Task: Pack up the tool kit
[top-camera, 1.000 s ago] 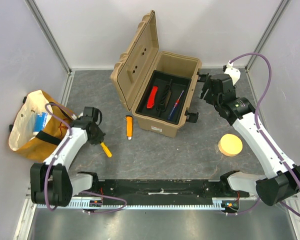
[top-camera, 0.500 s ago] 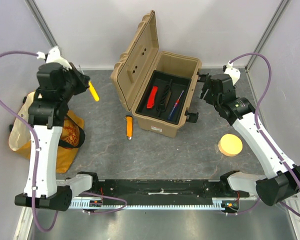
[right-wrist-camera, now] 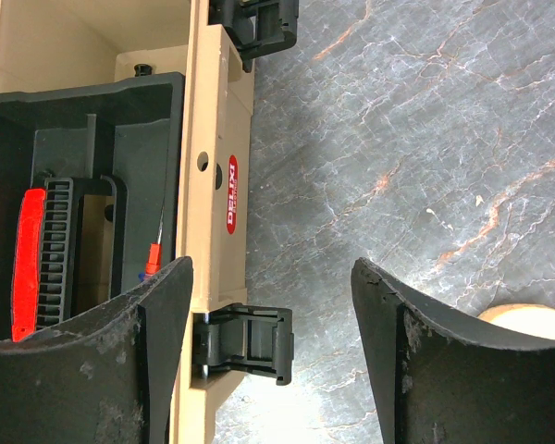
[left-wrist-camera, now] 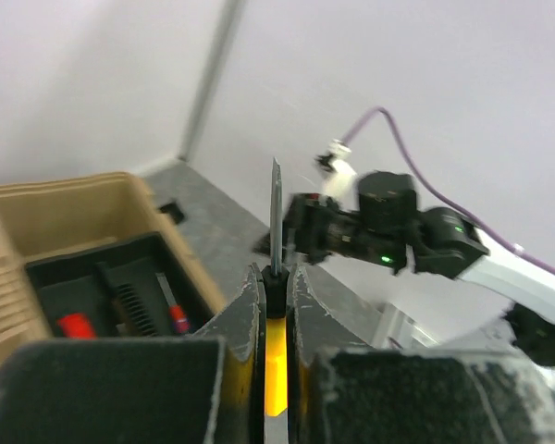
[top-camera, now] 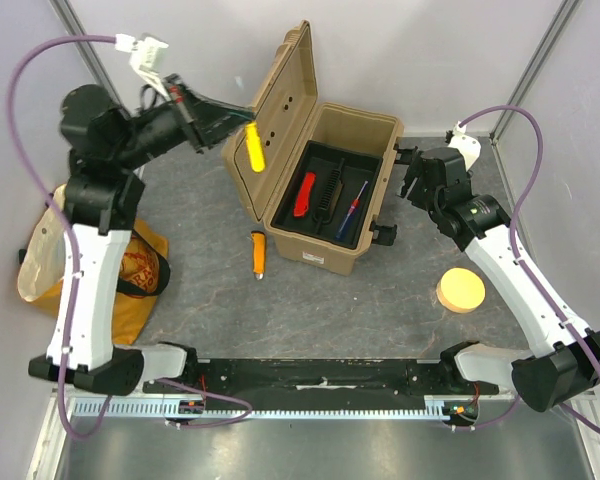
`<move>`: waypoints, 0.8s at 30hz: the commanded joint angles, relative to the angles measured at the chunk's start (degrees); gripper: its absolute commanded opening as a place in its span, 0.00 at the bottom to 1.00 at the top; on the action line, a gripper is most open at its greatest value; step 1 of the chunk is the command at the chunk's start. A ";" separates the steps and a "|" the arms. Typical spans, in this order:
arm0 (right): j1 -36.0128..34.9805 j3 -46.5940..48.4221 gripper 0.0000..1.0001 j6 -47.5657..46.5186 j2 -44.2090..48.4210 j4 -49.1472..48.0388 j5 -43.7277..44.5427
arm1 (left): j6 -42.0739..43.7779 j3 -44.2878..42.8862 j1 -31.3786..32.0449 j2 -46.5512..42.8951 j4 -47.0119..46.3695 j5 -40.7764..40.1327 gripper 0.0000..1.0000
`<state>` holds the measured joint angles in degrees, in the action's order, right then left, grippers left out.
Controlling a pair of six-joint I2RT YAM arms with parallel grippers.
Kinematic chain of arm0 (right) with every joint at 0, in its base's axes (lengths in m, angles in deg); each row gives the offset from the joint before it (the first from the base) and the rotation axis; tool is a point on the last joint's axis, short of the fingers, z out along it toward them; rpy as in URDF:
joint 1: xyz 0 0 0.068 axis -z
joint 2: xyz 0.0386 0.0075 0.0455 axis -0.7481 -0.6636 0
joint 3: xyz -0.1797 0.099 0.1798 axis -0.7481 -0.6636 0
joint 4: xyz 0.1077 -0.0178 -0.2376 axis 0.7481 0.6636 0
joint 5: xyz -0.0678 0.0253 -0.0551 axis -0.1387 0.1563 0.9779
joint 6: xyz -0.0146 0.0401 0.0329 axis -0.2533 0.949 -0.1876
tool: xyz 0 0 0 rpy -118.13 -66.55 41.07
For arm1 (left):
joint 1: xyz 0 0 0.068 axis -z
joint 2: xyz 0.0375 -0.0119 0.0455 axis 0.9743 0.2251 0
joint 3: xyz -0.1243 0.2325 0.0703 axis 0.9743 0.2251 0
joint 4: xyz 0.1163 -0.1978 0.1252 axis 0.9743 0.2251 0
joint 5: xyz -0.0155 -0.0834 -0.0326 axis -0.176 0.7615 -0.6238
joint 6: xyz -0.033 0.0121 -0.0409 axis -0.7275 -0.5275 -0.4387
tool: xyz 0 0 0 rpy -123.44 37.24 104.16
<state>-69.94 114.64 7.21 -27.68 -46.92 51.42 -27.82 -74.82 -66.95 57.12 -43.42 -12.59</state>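
Note:
The tan toolbox (top-camera: pixel 365 128) stands open at the back middle, lid (top-camera: pixel 270 110) up on its left. In its black inner tray (top-camera: pixel 365 228) lie a red knife (top-camera: pixel 304 194), a black tool and a small red-and-blue screwdriver (top-camera: pixel 353 208). My left gripper (top-camera: pixel 238 126) is raised high beside the lid, shut on the yellow screwdriver (top-camera: pixel 251 148). In the left wrist view the fingers (left-wrist-camera: pixel 240 314) clamp the yellow handle (left-wrist-camera: pixel 276 363), shaft (left-wrist-camera: pixel 276 213) pointing up. My right gripper (top-camera: pixel 405 172) is open by the box's right side, its jaws empty.
An orange-handled tool (top-camera: pixel 258 252) lies on the grey table in front of the lid. A round yellow sponge disc (top-camera: pixel 461 290) sits at the right. A yellow-orange cloth bag (top-camera: pixel 55 262) stands at the left edge, under my left arm. Walls close off the back.
My left arm has risen from the table by the bag and swung up and right to the toolbox lid, carrying the yellow screwdriver. The right arm has not moved.

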 commanded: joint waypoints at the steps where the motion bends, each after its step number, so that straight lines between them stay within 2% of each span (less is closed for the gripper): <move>1: 0.25 -0.32 0.76 -0.21 0.65 -1.75 0.10 | -3.33 -1.75 9.27 6.35 -7.03 4.55 0.02; 4: 0.25 -0.41 0.76 -0.12 0.65 -1.84 0.01 | -4.38 -5.26 14.29 12.94 -6.94 3.93 0.02; 7: 0.25 -0.59 0.76 -0.03 1.00 -1.92 0.10 | -0.80 -9.48 19.38 18.66 -4.48 1.13 0.02; 14: 0.34 -1.20 0.76 0.41 2.40 -1.66 0.28 | 13.53 -20.82 28.53 30.09 11.68 -18.11 0.02; 20: 0.42 -1.55 0.76 0.67 3.37 -1.66 0.72 | 17.93 -21.01 32.93 37.03 17.49 -34.01 0.02; 24: 0.51 -1.73 0.76 0.93 3.72 -1.49 0.80 | 19.26 -21.10 34.08 41.78 19.95 -39.91 0.02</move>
<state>-69.88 113.22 7.58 -25.43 -46.94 51.48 -13.72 -93.88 -33.70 94.56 -27.97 -41.22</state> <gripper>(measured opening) 0.760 0.066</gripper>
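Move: The tray's right side, where the yellow screwdriver in the left fingers is being taken, lies about 8 cm ahead of the left hand, 19 cm to its right and some 43 cm below; the blue-red screwdriver lies right there. The red tool is about 11 cm ahead and 10 right, at the same depth. The orange knife is on the table 3 cm ahead, 1 cm left and 52 below. From the right hand, the tray's right side is level ahead, 17 cm left, 15 below. The yellow screwdriver, still pinched in the left fingers, is swept about 22 cm to the right towards the open case. It sinks faster and faster towards the tray, some 20 cm in all, while edging forward. The wrist swings clockwise, then partly back, as the fingers tip downward by about 30 degrees; they keep their hold. ##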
